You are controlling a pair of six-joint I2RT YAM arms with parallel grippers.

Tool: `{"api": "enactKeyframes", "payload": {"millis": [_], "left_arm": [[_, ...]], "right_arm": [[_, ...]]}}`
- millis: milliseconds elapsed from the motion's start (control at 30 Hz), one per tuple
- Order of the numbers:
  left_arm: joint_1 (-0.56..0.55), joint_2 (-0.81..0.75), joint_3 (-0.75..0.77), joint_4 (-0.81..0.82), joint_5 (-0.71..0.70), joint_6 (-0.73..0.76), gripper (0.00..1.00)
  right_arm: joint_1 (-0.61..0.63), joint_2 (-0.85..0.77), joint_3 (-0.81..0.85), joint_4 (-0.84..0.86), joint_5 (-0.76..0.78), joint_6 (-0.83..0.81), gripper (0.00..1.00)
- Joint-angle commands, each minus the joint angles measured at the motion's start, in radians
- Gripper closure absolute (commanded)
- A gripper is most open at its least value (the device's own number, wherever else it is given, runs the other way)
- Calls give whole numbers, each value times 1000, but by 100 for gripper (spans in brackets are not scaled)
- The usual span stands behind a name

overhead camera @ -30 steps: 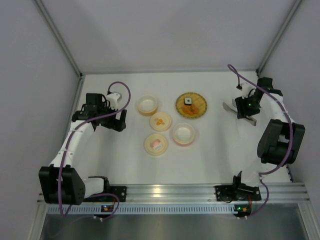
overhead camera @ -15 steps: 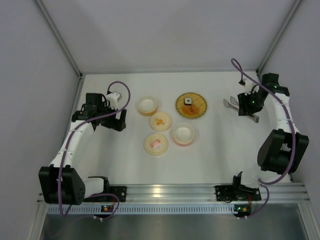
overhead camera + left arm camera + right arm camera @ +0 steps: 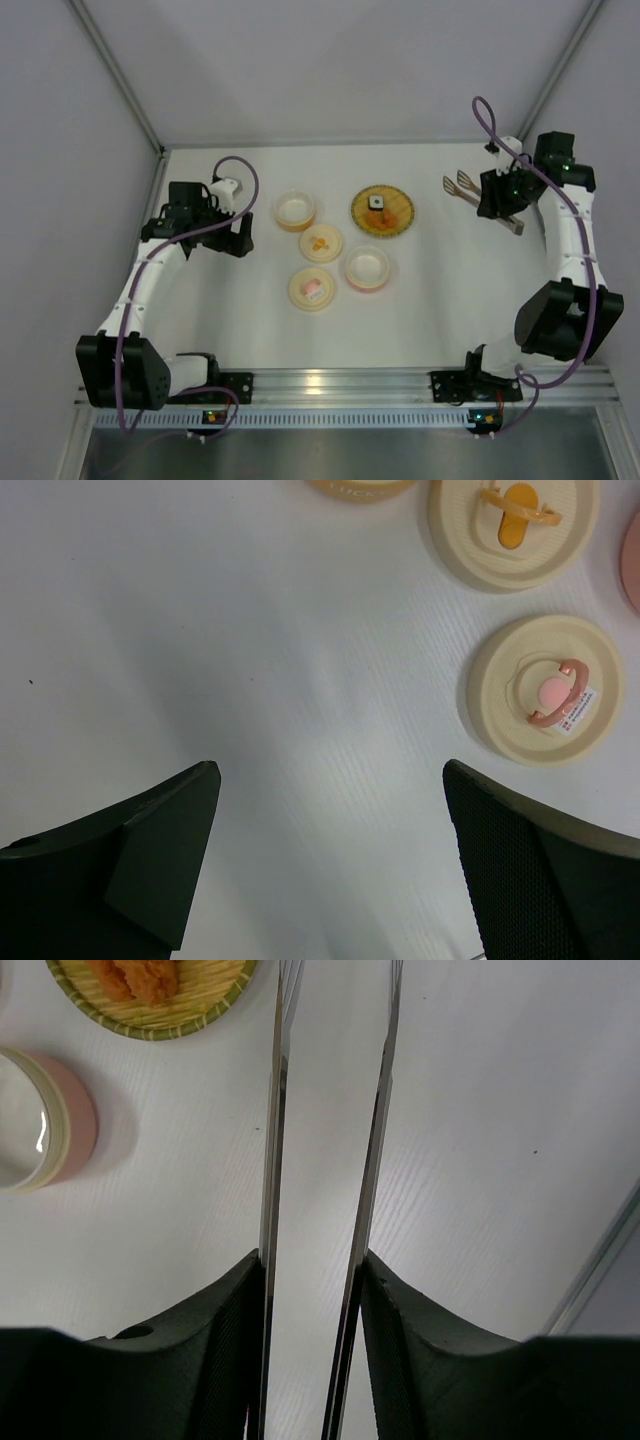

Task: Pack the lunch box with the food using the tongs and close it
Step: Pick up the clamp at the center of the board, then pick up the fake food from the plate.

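My right gripper (image 3: 498, 195) is shut on the grey metal tongs (image 3: 458, 185) at the far right, above the table, their tips pointing left toward the woven plate (image 3: 400, 222). In the right wrist view both thin arms of the tongs (image 3: 275, 1110) run up between my fingers (image 3: 225, 1320). The food sits on that plate: a white-and-dark cube (image 3: 376, 202) and orange chunks (image 3: 140, 975). The lunch box lies in parts: an orange bowl (image 3: 295, 210), a pink bowl (image 3: 367, 268) and two cream lids (image 3: 321, 243) (image 3: 312, 288). My left gripper (image 3: 328, 780) hangs open over bare table, left of the lids.
Grey walls close in the table on three sides, with metal posts near the back corners (image 3: 160, 150). In the left wrist view the lid with the pink handle (image 3: 545, 702) and the lid with the orange handle (image 3: 515, 530) lie to the upper right of my fingers.
My right arm has swung toward the back right corner, carrying the tongs farther back. The left arm has barely shifted.
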Motion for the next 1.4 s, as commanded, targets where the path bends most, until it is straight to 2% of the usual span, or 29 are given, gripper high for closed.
{"api": "enactKeyframes", "payload": {"millis": [0,367,567,967,1367], "left_arm": [[-2,-18,44,17,43,-20,2],[-2,-9,32,10,64,-27,2],[-2,-3,27,13,58,-34,2],[-2,5,18,16,44,-30,2],[-2,3,-16,40,32,-27,2]], "right_arm": [[25,-24,73,-38,-74,25,59],[270,14,66,5,-33,94,58],[349,55,56,12,-1,146,59],[438,130,52,17,100,293,61],[450,204,79,0,169,353,62]]}}
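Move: The right gripper already holds the clamp in the air. The fried chicken on the woven plate lies about 18 cm to its left, 10 cm ahead and some 10 cm below. The sushi roll sits about 4 cm farther out than the chicken. The pink bowl is some 21 cm left of the right hand and about 4 cm back. From the idle left hand, the chicken is roughly 30 cm to the right and 13 cm ahead. Sweep the right gripper about 14 cm to the left towards the woven plate, keeping your hold on the clamp. Swing it nearly level at first, turning slightly counter-clockwise. Then sink it some 7 cm as it slows, turning partly back and tipping the fingers about 15 degrees more steeply down, to bring the clamp's tips over the chicken. ##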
